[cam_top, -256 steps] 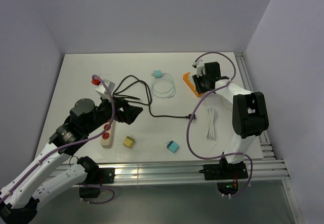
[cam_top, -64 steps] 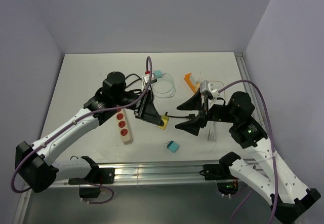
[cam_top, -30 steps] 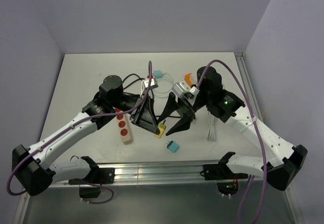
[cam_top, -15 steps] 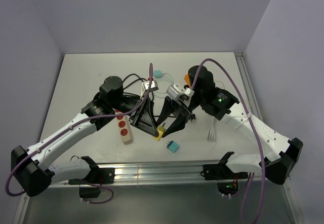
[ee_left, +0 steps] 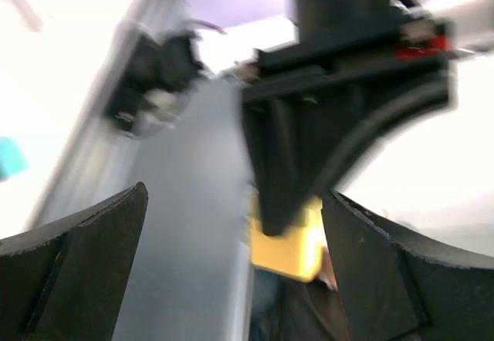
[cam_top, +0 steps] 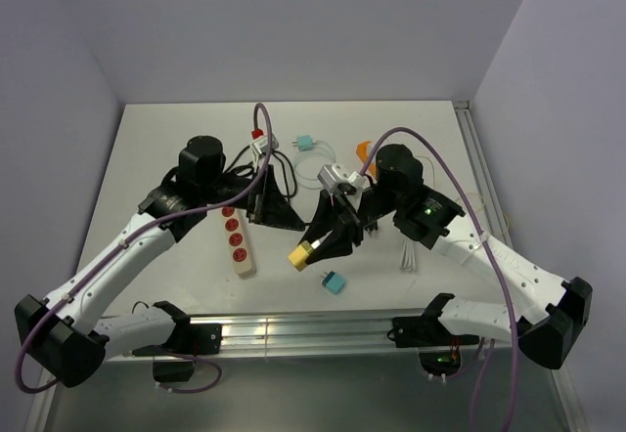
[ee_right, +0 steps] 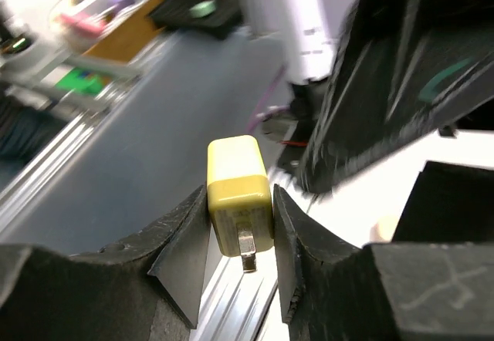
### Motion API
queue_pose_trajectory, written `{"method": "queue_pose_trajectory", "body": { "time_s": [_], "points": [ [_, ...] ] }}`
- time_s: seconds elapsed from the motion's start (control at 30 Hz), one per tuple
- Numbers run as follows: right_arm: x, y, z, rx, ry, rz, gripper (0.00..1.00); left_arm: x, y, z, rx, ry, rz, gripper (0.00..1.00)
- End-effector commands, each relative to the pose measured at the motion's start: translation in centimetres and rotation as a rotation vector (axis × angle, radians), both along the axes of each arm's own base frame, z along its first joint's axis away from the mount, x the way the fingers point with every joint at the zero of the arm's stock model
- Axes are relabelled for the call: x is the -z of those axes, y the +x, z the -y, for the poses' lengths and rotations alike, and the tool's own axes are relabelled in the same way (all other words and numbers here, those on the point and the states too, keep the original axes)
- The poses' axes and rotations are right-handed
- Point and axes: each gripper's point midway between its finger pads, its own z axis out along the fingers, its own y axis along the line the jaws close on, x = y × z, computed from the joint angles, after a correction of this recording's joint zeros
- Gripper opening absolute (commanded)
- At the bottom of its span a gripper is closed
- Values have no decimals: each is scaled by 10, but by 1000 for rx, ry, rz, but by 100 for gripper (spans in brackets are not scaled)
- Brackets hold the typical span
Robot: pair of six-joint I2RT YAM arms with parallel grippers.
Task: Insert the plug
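The plug [ee_right: 239, 190] is a yellow and white block with a metal prong toward the camera. My right gripper [ee_right: 241, 221] is shut on its two sides. From above, the plug [cam_top: 301, 253] hangs over the table's front middle in the right gripper [cam_top: 313, 246]. My left gripper [cam_top: 274, 211] stands open just to the left, apart from the plug. In the left wrist view the plug [ee_left: 289, 237] shows blurred beyond the open left gripper [ee_left: 231, 279], under a black finger of the right one. The white power strip [cam_top: 235, 241] with red sockets lies left of both grippers.
A teal plug [cam_top: 335, 282] lies near the front edge below the right gripper. Another teal plug [cam_top: 305, 143], a thin clear cable loop, an orange piece [cam_top: 364, 147] and a black cable [cam_top: 284, 170] lie further back. A coiled white cable [cam_top: 409, 248] lies on the right.
The left gripper has let go of the plug, opened wide and drawn back to the left. The right gripper has closed on the plug and lifted it toward the front.
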Motion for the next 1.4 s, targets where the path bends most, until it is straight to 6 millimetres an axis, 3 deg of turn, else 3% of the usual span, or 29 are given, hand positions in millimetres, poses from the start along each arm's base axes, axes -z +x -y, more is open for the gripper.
{"method": "queue_pose_trajectory", "body": {
  "time_s": [0.0,0.07,0.1,0.23,0.3,0.37,0.4,0.43,0.53,0.63,0.8,1.13,1.37],
  "points": [
    [-25,17,-7,167,42,6,0,-1,30,-7,-193,94,206,99],
    [-23,30,-10,264,10,-47,0,6,45,-16,-318,174,231,99],
    [-23,42,-12,352,5,-65,0,8,67,-29,-485,232,283,99],
    [-19,70,-15,550,-35,-192,0,11,95,-67,-763,315,414,100],
    [-18,82,-16,622,-58,-269,0,-6,92,-77,-820,254,483,98],
    [-22,88,-18,664,-49,-328,0,-4,86,-75,-797,207,523,93],
    [-23,89,-18,669,-43,-341,0,-21,79,-74,-791,127,567,91],
    [-24,89,-18,674,-37,-353,0,-17,72,-70,-757,101,568,85],
    [-28,93,-17,700,-38,-374,0,-32,58,-69,-727,7,598,74],
    [-32,92,-20,685,-34,-393,0,-38,50,-68,-702,-27,609,68],
    [-30,91,-24,672,-57,-460,0,-35,39,-63,-629,-35,611,63],
    [-51,90,-26,637,22,-540,0,-29,32,-58,-584,-63,592,54],
    [-56,85,-29,588,44,-558,0,-43,17,-52,-522,-161,586,56]
  ]
}}
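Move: The yellow plug is already in the right fingers, its middle about 1 cm back and 2 cm left of that hand point; the left hand's open fingers wait some 5 cm ahead and 4 cm left of the right hand, at its height. From the left hand the plug lies about 6 cm back and 2 cm right, nearly level. Some 32 cm below, the blue plug is 4 cm ahead and 6 cm right of the right hand, the power strip 9 cm ahead and 15 cm left of the left hand. The right fingers keep their pinch on the yellow plug, carrying it about 9 cm forward, then a little up, while turning clockwise some 35 degrees to point across at the left gripper. The empty left hand swings forward and left, turns counter-clockwise, then eases back; its fingers close from wide to about half, just short of the plug, with no touch to be made out. ##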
